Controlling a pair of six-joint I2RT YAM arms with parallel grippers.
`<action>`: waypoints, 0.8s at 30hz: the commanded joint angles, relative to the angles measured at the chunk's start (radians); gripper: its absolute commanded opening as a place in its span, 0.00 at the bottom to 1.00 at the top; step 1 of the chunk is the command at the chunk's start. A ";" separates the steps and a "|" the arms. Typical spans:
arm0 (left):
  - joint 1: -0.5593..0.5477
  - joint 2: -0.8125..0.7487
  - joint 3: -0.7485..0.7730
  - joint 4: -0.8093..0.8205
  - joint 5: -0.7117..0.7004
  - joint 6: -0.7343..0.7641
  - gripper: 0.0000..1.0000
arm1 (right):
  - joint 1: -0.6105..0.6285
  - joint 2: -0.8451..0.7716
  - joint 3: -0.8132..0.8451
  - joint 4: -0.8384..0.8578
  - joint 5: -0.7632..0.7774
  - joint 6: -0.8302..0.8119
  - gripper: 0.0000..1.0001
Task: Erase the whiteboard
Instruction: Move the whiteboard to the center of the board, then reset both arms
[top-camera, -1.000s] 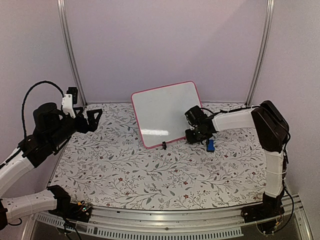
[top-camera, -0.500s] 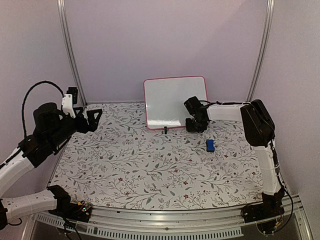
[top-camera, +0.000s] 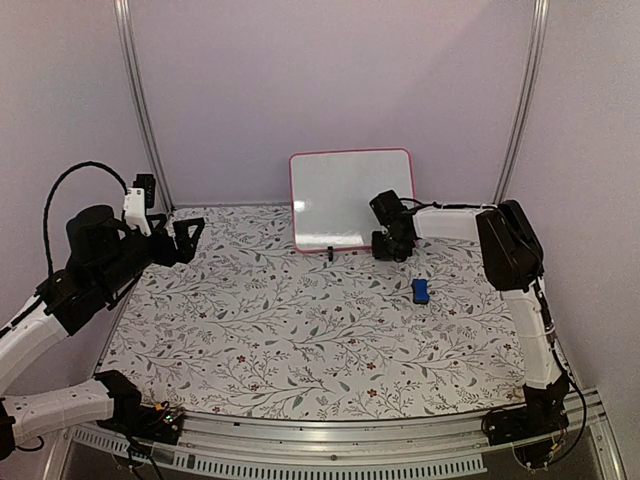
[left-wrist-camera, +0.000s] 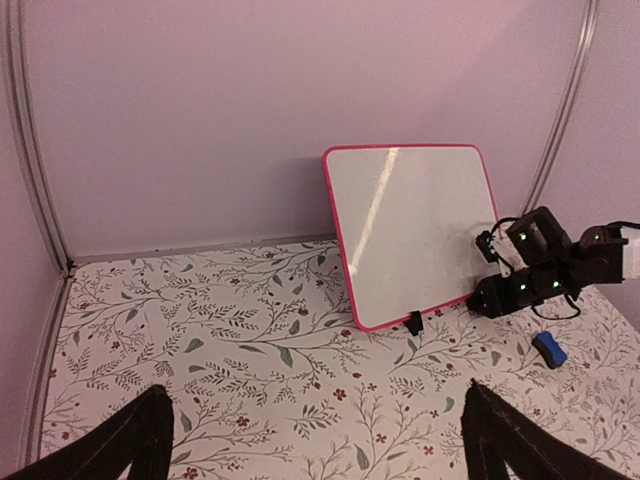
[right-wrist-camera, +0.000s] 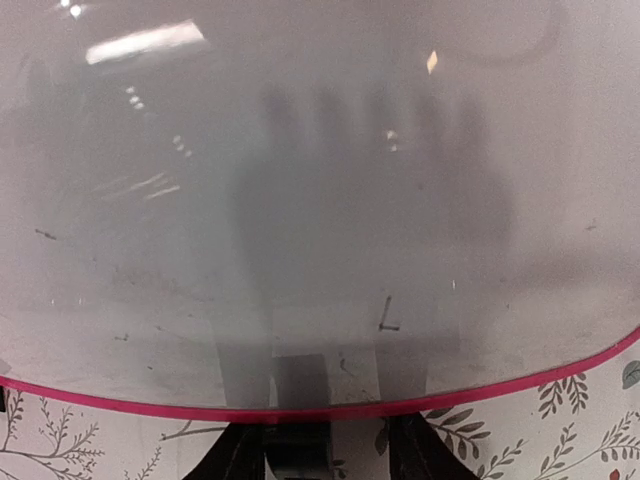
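The whiteboard (top-camera: 350, 200) (left-wrist-camera: 415, 235) with its pink-red frame stands upright at the back of the table, against the wall. Its white face (right-wrist-camera: 320, 200) shows faint smudges and several small dark marks (right-wrist-camera: 385, 315). My right gripper (top-camera: 388, 247) (left-wrist-camera: 492, 297) (right-wrist-camera: 325, 455) is at the board's lower right edge. Its jaws stand slightly apart on either side of a black clip foot (right-wrist-camera: 300, 450), with a gap on the right. A small blue eraser (top-camera: 421, 291) (left-wrist-camera: 549, 348) lies on the cloth just in front of it. My left gripper (top-camera: 190, 240) (left-wrist-camera: 312, 400) hovers wide open and empty at the far left.
A floral cloth (top-camera: 300, 330) covers the table. Aluminium posts (top-camera: 140, 110) (top-camera: 520, 110) stand at the back corners and plain walls close in on three sides. The board's other clip foot (top-camera: 330, 252) rests on the cloth.
The whiteboard has gone from tilted, nearer the middle, to upright against the back wall. The right arm followed it back, and its jaws have parted. The left arm has not moved.
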 joint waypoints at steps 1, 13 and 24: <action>-0.009 -0.012 0.000 0.001 -0.006 -0.002 1.00 | -0.024 -0.023 -0.116 0.011 -0.033 0.004 0.47; -0.008 -0.010 0.002 -0.001 -0.005 -0.003 1.00 | 0.039 -0.436 -0.504 0.141 -0.130 -0.085 0.99; -0.007 -0.001 0.004 -0.005 -0.007 -0.003 1.00 | 0.099 -0.966 -0.737 0.204 -0.138 -0.163 0.99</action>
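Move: Right at the right fingertips, about 1 cm to their left, sits the whiteboard's right clip, already between the half-opened fingers. The whiteboard's middle lies some 10 cm left, 5 cm ahead and 9 cm higher, with its left clip about 16 cm left, level in depth. The blue eraser rests roughly 13 cm back and 6 cm right, near the same height. From the left hand the whiteboard is about 30 cm ahead, 32 cm right and 20 cm lower. Spreading its fingers the rest of the way to wide open, the right hand comes free of the right clip and slides right about 3 cm while backing away low from the whiteboard. After some 9 cm of retreat it climbs steeply, ending about 14 cm back and 16 cm up, turning roughly 15 degrees counter-clockwise and tipping its fingers outward. ##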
